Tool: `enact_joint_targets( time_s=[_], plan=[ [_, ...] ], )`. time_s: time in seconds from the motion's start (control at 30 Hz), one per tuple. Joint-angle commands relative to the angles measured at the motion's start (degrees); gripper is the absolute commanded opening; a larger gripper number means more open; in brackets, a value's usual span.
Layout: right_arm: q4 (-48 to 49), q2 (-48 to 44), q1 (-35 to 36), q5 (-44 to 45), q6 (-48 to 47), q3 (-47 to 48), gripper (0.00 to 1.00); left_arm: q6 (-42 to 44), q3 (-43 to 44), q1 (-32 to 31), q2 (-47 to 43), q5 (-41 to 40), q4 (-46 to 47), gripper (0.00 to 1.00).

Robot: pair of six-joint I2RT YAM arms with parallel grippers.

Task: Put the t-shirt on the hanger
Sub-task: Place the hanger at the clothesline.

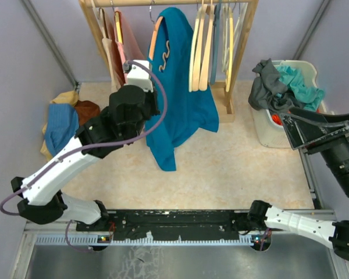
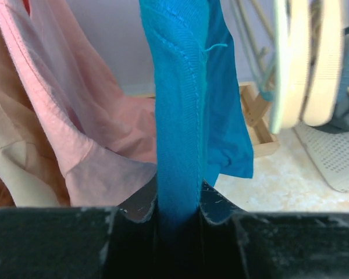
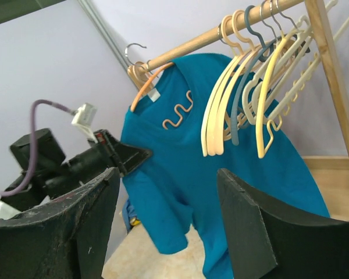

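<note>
The deep teal-blue t-shirt hangs from the rack, draped over the orange-tan hanger, whose wavy lower bar shows through the neck opening. My left gripper is at the shirt's left edge, shut on a fold of the t-shirt that runs up between its jaws. My right gripper stands open at the far right, apart from the cloth. From there it looks at the t-shirt, the hanger and the left gripper. Nothing sits between the right gripper fingers.
The wooden rack also carries several cream hangers right of the shirt and pink and tan garments to its left. A white basket with grey and turquoise clothes stands at right. A clothes pile lies at left.
</note>
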Motion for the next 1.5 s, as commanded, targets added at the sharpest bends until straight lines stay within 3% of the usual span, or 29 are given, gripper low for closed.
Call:
enact_joint_targets(
  time_s=[0.0,0.2,0.57,0.97,1.47],
  plan=[
    [-0.84,-1.50,0.55,1.58,-1.17,-0.04,0.67,-0.28,2.34,5.45,0.71,5.01,4.31,0.00],
    [-1.53,-2.24,1.55,2.81,-1.71,-0.22,0.67,-0.38,5.46,10.39,5.05,7.26,5.24,0.00],
    [-3.34,-1.30,4.47,5.40,-2.57,2.20,0.67,-3.20,7.00,12.97,13.99,2.24,13.49,0.00],
    [-8.98,0.70,6.84,7.84,-1.17,5.78,0.67,-4.28,1.82,14.86,11.28,1.55,24.07,0.00],
    [-6.63,3.04,8.20,7.47,-1.35,3.97,0.67,-7.42,12.64,24.83,18.23,10.79,15.62,0.00]
  ],
)
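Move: The left hand grips the edge of the t-shirt on its orange hanger. The free spot on the clothesline lies about 27 cm ahead, 5 cm left and 18 cm above it. The pink shirt hangs about 20 cm ahead and 12 cm left, slightly lower than the hand; the empty hangers hang about 27 cm ahead and 16 cm right, some 8 cm higher. From the idle right hand, the spot is roughly 40 cm ahead, 38 cm left and 8 cm higher. Still pinching the cloth, the left hand carries t-shirt and hanger about 15 cm forward to the clothesline, dipping some 5 cm and coming most of the way back up, while it swings left late towards the pink shirt and turns about 15 degrees counter-clockwise. The open right hand only drifts about 3 cm right and back. ##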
